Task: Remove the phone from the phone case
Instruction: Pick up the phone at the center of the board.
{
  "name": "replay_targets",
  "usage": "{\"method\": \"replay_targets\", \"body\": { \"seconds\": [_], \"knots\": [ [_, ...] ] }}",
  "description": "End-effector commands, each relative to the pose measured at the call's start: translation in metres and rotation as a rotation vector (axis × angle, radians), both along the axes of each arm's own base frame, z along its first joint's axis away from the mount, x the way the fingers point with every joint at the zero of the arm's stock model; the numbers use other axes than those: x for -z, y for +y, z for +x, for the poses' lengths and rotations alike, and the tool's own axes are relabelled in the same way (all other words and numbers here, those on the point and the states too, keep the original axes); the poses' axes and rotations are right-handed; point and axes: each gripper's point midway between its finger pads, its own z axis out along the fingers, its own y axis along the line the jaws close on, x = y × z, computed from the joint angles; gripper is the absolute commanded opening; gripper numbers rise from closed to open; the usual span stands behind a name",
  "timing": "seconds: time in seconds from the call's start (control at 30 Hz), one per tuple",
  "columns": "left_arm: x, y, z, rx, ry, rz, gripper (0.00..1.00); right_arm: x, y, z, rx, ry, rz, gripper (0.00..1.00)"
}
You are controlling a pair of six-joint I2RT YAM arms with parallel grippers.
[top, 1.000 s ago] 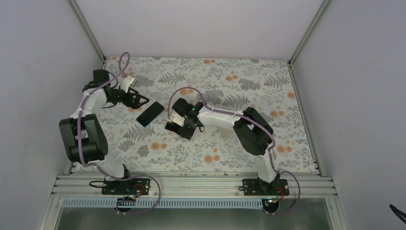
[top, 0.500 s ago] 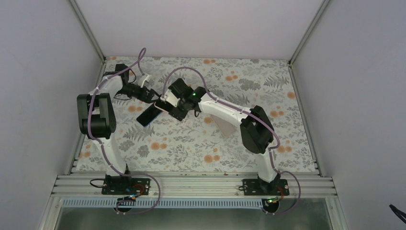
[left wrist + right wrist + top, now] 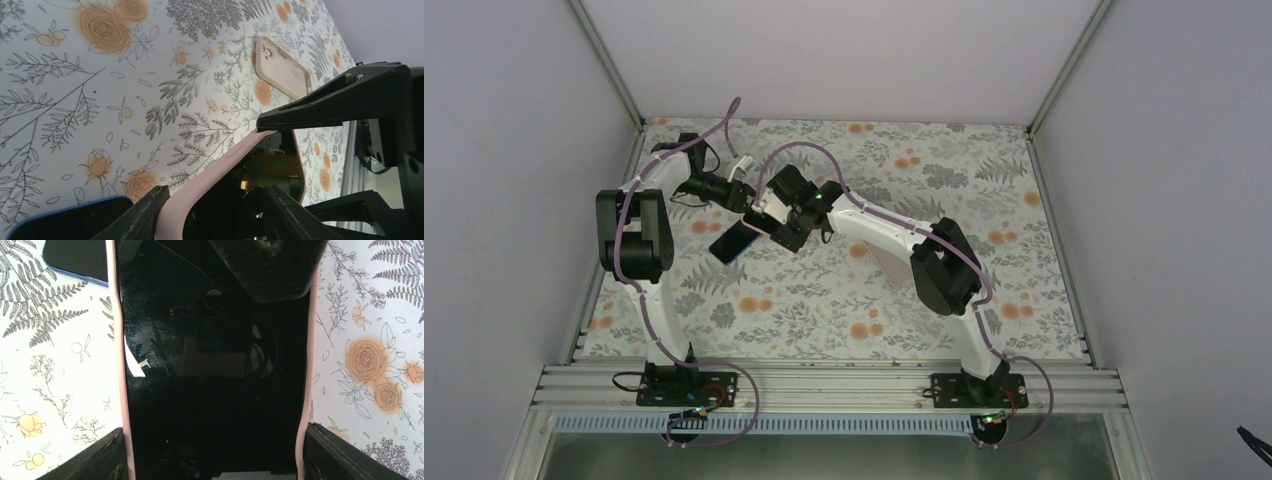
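Note:
My right gripper (image 3: 769, 215) is shut across the width of a black-screened phone (image 3: 210, 390) in a pink phone case (image 3: 116, 340), held above the table. Its fingers (image 3: 100, 455) press on both pink side edges. My left gripper (image 3: 746, 195) meets the far end of the phone from the left. In the left wrist view its jaws (image 3: 215, 215) stand either side of that end. The pink case (image 3: 220, 165) bends away from the phone (image 3: 270, 170) and lies against one finger (image 3: 145, 215). Contact at the other finger is lost in shadow.
A second dark phone with a blue rim (image 3: 736, 240) lies on the floral tablecloth just below the grippers, seen also in the wrist views (image 3: 75, 260) (image 3: 60, 220). An empty beige phone case (image 3: 282, 67) lies flat further right (image 3: 889, 262).
The right gripper carried the cased phone up and toward the far side of the table, beside the blue-rimmed phone. The left arm swung in to meet it and its jaws narrowed around the case's end.

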Motion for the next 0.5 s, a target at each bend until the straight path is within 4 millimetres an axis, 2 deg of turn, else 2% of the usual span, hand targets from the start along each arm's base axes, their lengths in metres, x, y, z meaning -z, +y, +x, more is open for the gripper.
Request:
{"method": "replay_targets", "body": {
  "seconds": [0.0,0.07,0.17,0.3,0.37,0.4,0.47],
  "knots": [
    [-0.011,-0.013,-0.017,0.047,0.058,-0.09,0.46,-0.032,0.006,0.028,0.046,-0.113,0.087,0.49],
    [-0.011,-0.014,-0.019,0.051,0.065,-0.096,0.41,-0.035,0.005,0.031,0.049,-0.119,0.09,0.49],
    [-0.012,-0.016,-0.021,0.062,0.076,-0.12,0.26,-0.039,0.004,0.034,0.054,-0.132,0.092,0.49],
    [-0.016,-0.027,-0.03,0.111,0.087,-0.143,0.2,-0.042,0.004,0.041,0.064,-0.163,0.083,0.48],
    [-0.019,-0.031,-0.033,0.127,0.076,-0.136,0.08,-0.044,0.005,0.042,0.063,-0.171,0.082,0.48],
    [-0.021,-0.032,-0.033,0.132,0.064,-0.132,0.03,-0.045,0.004,0.042,0.064,-0.17,0.081,0.49],
    [-0.025,-0.033,-0.035,0.153,0.037,-0.133,0.02,-0.045,0.003,0.039,0.057,-0.158,0.079,0.56]
  ]
}}
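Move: The pink-cased phone is already held up by its long edges in the right hand, its middle about 3 cm left and 2 cm ahead of those fingers. From the left hand, its half-open fingers at the near end, that middle lies some 6 cm right, 4 cm back and 1 cm lower. The blue-edged phone lies on the table 11 cm below the left hand, about 4 cm left and 3 cm back; an empty beige case lies roughly 26 cm right of the right hand, level with it. The left fingers close across the thickness of the pink-cased phone's left end, from half open to a pinch. The left hand dips slightly while closing, then rises nearly 2 cm, easing right and back about 1 cm each, with a tilt of some 5 degrees. The right hand keeps its grip on the long edges, giving about 1 cm to the right. ##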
